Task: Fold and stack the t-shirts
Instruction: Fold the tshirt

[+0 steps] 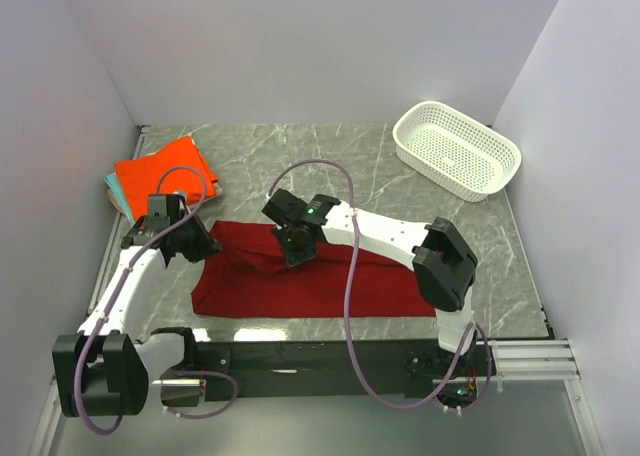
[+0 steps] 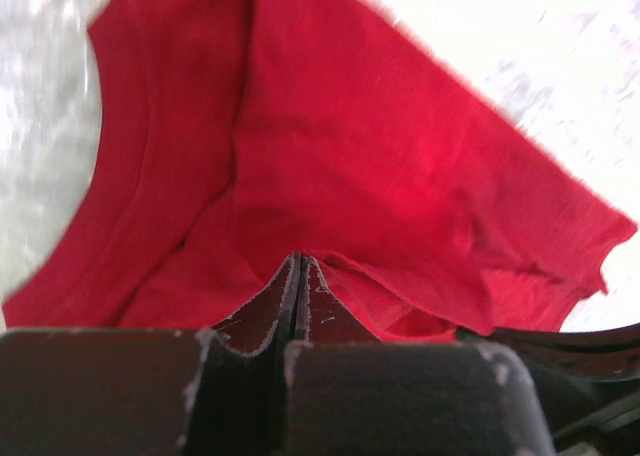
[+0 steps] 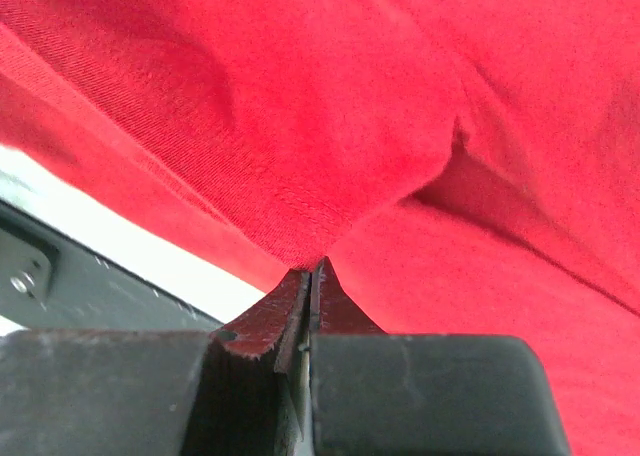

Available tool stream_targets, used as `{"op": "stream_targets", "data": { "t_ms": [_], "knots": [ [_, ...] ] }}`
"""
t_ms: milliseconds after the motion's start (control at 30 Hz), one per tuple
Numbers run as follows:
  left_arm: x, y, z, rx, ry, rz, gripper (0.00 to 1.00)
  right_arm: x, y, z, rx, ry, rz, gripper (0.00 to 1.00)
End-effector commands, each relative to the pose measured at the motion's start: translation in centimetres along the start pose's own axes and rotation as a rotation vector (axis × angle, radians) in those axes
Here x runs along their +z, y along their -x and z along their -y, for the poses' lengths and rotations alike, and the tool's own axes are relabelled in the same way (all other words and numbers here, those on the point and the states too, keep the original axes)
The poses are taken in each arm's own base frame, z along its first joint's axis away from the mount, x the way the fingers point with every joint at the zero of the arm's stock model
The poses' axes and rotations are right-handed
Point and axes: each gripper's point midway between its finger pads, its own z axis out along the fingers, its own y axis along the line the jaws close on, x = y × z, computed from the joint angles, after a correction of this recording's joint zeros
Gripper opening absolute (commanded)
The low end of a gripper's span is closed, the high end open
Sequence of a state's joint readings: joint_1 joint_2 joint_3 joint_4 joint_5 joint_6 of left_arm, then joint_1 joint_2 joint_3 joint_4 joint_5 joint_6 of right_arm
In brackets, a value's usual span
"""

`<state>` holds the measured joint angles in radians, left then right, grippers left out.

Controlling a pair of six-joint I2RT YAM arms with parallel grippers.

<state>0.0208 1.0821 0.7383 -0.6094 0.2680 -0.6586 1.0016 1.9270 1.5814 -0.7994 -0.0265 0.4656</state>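
Note:
A dark crimson t-shirt (image 1: 330, 281) lies spread across the near half of the marble table. My left gripper (image 1: 207, 244) is at its left end. In the left wrist view that gripper (image 2: 299, 261) is shut, with the red cloth (image 2: 350, 126) gathered into folds at its tips. My right gripper (image 1: 297, 253) is over the shirt's inside, left of the middle. In the right wrist view it (image 3: 318, 266) is shut, pinching a peak of the red cloth (image 3: 330, 96). A folded orange t-shirt (image 1: 160, 174) rests on a teal one (image 1: 113, 189) at the far left.
A white perforated basket (image 1: 437, 105) stands at the far right corner. White walls close in the table on three sides. A black rail (image 1: 300, 356) with the arm bases runs along the near edge. Purple cables loop above both arms.

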Motion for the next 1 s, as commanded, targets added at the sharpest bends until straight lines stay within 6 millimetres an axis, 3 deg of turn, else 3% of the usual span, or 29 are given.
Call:
{"op": "stream_targets", "data": {
  "t_ms": [0, 467, 733, 867, 967],
  "knots": [
    [-0.9, -2.2, -0.4, -0.029, -0.007, -0.061, 0.00, -2.2, -1.6, 0.0, -0.054, 0.027, -0.041, 0.00],
    [-2.2, -8.7, -2.1, -0.044, 0.004, -0.235, 0.04, -1.3, -5.3, 0.5, -0.078, 0.056, -0.170, 0.00],
    [-3.6, -11.6, -2.4, -0.056, -0.017, -0.306, 0.24, -0.2, -6.6, 1.0, -0.077, 0.046, -0.217, 0.00],
    [-4.3, -11.5, -2.3, -0.054, -0.014, -0.300, 0.37, 0.1, -7.3, 1.2, -0.081, 0.043, -0.245, 0.01],
    [-4.1, -10.6, -2.0, -0.045, -0.012, -0.274, 0.41, 0.1, -7.4, 1.5, -0.078, 0.032, -0.248, 0.07]
  ]
}}
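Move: Both hands already pinch the raised hem of the folded-over t-shirt. The t-shirt's near edge, where that hem is headed, lies about 15 cm back, 3 cm right and 8 cm below the left hand. Its near left corner is some 15 cm back and 6 cm left, and the orange stack roughly 15 cm ahead and 12 cm left. From the right hand the near edge lies about 12 cm back, 3 cm right and 7 cm down. Still pinching the hem, both hands draw it back over the t-shirt towards its near edge while sinking about 3 cm and drifting right. The left travels roughly 12 cm back, its fingers tipping further down; midway it starts opening and lets the cloth go, ending nearly half open. The right goes about 5 cm back and 4 cm right, tips some 10 degrees and keeps its pinch. ##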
